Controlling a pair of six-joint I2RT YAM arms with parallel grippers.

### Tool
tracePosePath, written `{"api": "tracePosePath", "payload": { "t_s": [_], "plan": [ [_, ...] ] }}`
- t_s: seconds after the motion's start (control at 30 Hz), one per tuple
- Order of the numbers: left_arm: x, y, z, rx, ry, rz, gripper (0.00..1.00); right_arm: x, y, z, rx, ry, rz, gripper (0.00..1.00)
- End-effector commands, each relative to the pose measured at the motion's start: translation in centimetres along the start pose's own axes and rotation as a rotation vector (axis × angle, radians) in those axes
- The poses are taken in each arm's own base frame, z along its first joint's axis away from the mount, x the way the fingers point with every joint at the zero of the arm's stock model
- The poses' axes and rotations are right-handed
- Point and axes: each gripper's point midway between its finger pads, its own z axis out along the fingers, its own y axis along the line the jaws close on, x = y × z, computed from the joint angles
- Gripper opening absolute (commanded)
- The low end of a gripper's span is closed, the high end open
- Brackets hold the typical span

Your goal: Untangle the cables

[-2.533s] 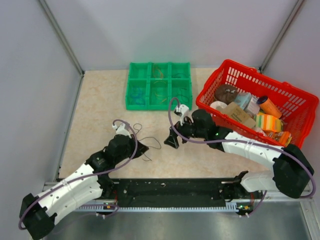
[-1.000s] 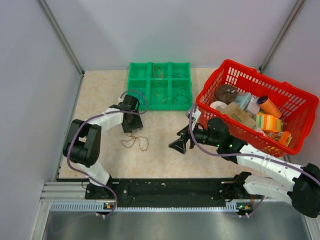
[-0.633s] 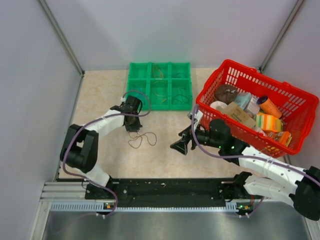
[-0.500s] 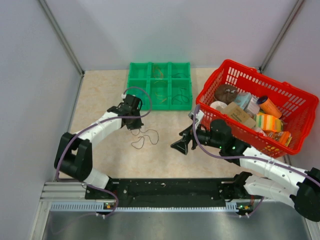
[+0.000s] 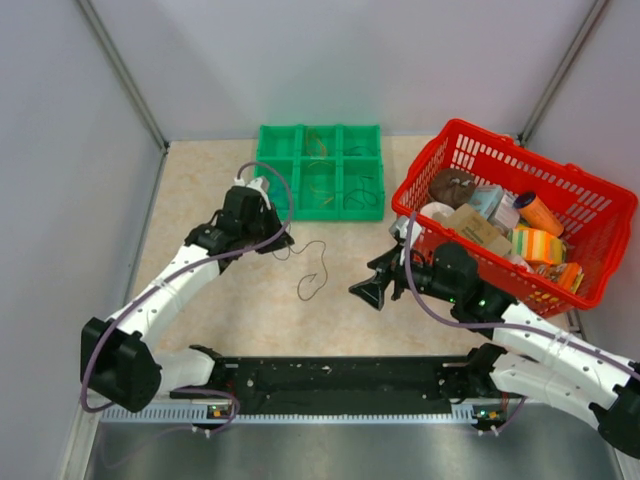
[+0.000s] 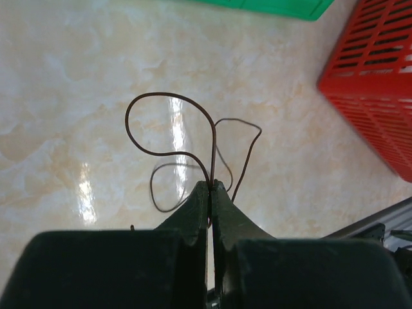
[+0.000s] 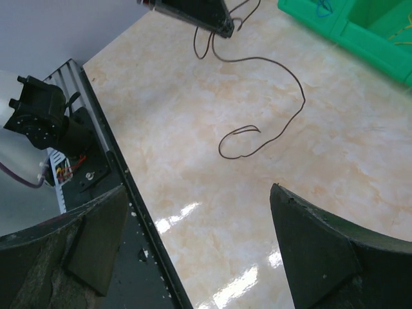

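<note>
A single thin dark-brown cable (image 5: pixel 315 270) trails from my left gripper (image 5: pixel 278 243) across the beige table. In the left wrist view the jaws are pressed together on the cable (image 6: pixel 168 125), which loops ahead of the fingertips (image 6: pixel 200 193). The right wrist view shows the strand (image 7: pixel 283 122) curling on the table, with its upper end in the left gripper (image 7: pixel 219 26). My right gripper (image 5: pixel 366 289) is open and empty, right of the strand's free end. More thin wires lie in the green tray (image 5: pixel 268 205).
A green six-compartment tray (image 5: pixel 300 135) stands at the back centre. A red basket (image 5: pixel 470 150) full of groceries stands at the right. The black rail (image 5: pixel 330 385) runs along the table's near edge, also shown in the right wrist view (image 7: pixel 96 148). Grey walls close in both sides.
My left gripper has lifted and swung back and slightly left, and the brown cable has drawn out from a small coil into a long strand. My right gripper has shifted slightly right.
</note>
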Motion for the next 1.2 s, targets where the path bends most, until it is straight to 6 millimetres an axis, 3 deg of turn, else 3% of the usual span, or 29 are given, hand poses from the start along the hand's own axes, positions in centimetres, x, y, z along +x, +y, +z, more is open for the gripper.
{"api": "tracePosePath", "payload": {
  "t_s": [0.0,0.13,0.5,0.57,0.73,0.93,1.0,1.07,1.17],
  "plan": [
    [3.1,-0.2,0.0,0.079,0.064,-0.082,0.0,-1.2,0.4,-0.3,0.001,-0.04,-0.021,0.9],
    [5.3,-0.4,1.1,0.098,0.097,-0.09,0.0,-1.2,0.4,-0.3,0.0,-0.037,-0.019,0.9],
    [12.8,-0.4,6.0,-0.097,0.249,0.07,0.07,-1.4,0.2,-0.7,0.018,-0.052,-0.02,0.9],
    [13.3,-0.5,6.6,-0.129,0.236,0.087,0.08,-1.4,0.2,-0.9,0.023,-0.056,-0.025,0.9],
    [14.2,-1.6,6.4,-0.154,0.213,0.167,0.32,-1.2,0.0,-1.1,0.033,-0.056,-0.027,0.91],
    [14.8,-2.1,5.1,-0.144,0.189,0.211,0.52,-1.2,-0.1,-1.1,0.036,-0.056,-0.026,0.91],
    [14.9,-2.2,4.5,-0.126,0.182,0.239,0.63,-1.2,-0.1,-1.1,0.034,-0.058,-0.027,0.91],
    [15.2,-2.3,4.0,-0.111,0.194,0.279,0.87,-1.4,0.0,-1.3,0.034,-0.064,-0.029,0.91],
    [15.4,-2.3,3.4,-0.123,0.237,0.354,0.93,-1.5,0.1,-1.6,0.038,-0.072,-0.029,0.91]
  ]
}}
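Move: My shut left hand still holds the brown cable. The bare table spot where I take it lies about 10 cm back, 8 cm to the right and 17 cm below. The cable's trailing part lies some 5 cm back and 3 cm right of my left hand, about 16 cm down; the green tray's middle is about 16 cm ahead and 4 cm right, 15 cm lower. From my open right hand that spot is roughly 7 cm left, 1 cm back and 19 cm down. I bring the pinched cable down and back, then also to the right towards my right hand, sinking nearly 14 cm while drawing back about 9. My left wrist rolls its left side up and swings a little clockwise. Low over the table I spread the fingers wide, let go of the cable and start to lift, some 2 cm, still easing right. ##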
